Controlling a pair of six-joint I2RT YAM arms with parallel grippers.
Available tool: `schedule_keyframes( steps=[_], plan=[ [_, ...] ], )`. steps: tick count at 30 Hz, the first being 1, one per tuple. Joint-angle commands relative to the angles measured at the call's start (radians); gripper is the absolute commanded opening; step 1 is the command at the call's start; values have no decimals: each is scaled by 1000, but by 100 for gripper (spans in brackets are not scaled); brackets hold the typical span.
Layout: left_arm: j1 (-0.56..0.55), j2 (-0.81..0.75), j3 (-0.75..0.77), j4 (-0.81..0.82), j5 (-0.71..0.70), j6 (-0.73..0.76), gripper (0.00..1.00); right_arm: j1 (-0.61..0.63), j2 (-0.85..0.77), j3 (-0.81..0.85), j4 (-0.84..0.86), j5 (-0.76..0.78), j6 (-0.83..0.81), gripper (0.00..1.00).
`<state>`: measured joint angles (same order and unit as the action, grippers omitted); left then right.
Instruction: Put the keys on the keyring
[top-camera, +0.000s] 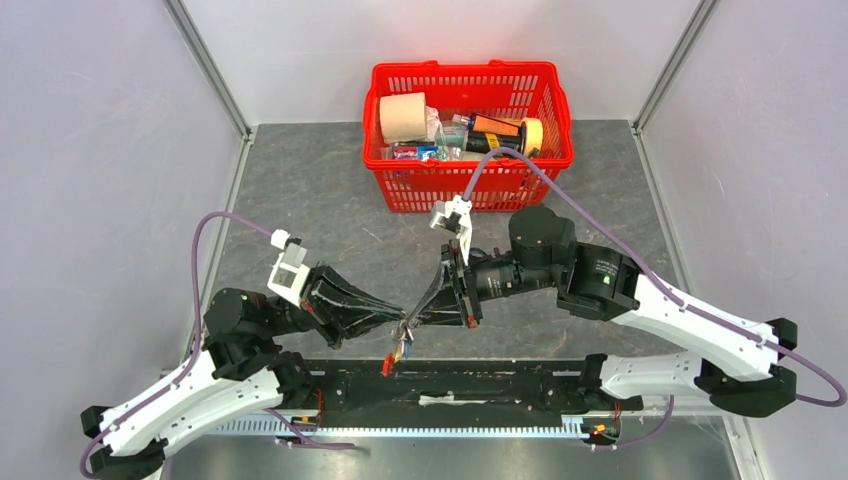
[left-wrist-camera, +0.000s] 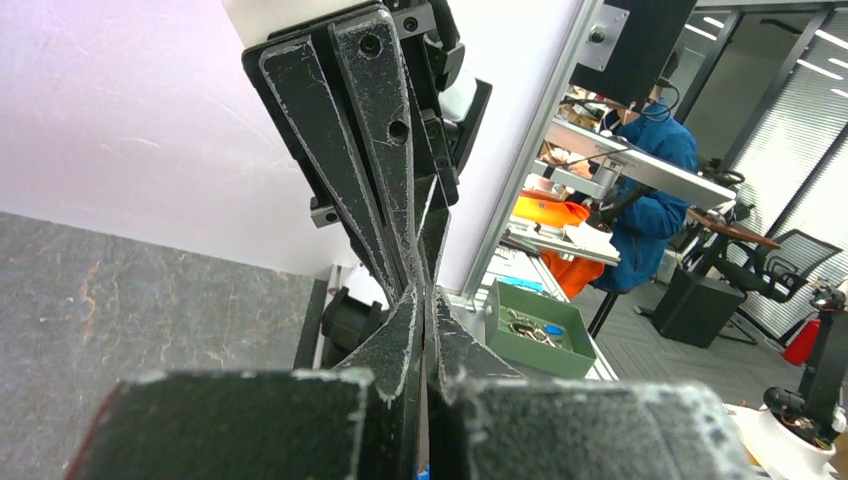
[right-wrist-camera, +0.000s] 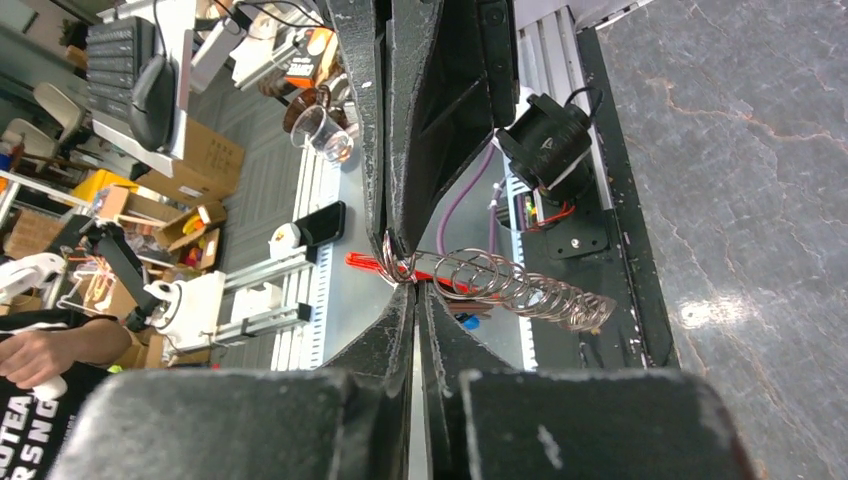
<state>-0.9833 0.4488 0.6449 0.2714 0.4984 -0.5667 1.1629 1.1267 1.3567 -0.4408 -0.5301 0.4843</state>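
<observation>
My two grippers meet tip to tip above the table's near edge. The left gripper is shut. The right gripper is shut too. The keyring hangs from where they meet. It has a silvery coil, a red strap and a wire loop pinched at both tips. A small blue head shows under the coil, and a blue speck shows in the slit between the left jaws. I cannot make out the keys' blades. The left fingers come down from above in the right wrist view.
A red basket stands at the back centre. It holds a paper roll, yellow tape and other items. A black rail runs along the near edge under the keyring. A green tray sits beyond the table's frame.
</observation>
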Motion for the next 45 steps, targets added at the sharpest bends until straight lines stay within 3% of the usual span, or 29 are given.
schedule_keyframes(
  steps=[1,5,9,45],
  plan=[
    [2,-7,-2,173,-41,-7,2,4,-32,-18,50,-1,13,15],
    [2,-6,-4,189,-41,-17,2,4,-73,-2,34,35,-21,34],
    [2,-11,-11,201,-57,-25,2,4,-90,32,-1,67,-63,37],
    [2,22,-71,332,-136,-82,2,8,-21,67,147,71,-192,38]
  ],
)
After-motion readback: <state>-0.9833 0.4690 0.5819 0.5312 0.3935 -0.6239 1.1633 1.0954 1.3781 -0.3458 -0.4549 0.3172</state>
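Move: The keyring sits at the two meeting fingertips, pinched by the left hand, whose grip is about 1 cm to its right. It is about 1 cm to the left of the right hand's shut tips and level with them. From the right hand, the coil cord hangs roughly 4 cm lower, 2 cm back and 1 cm left. The orange fob dangles about 6 cm back, 4 cm left and 5 cm below. The keyring stays pinched in the left fingers, which lift it some 3 cm, ease slightly forward and tilt about 10 degrees further up. The right fingers open at once and let go, backing off 2 cm to the right as that hand rises 3 cm or so, then return left and slightly forward, still open, rolling their forward side up, to straddle the ring and key heads. ##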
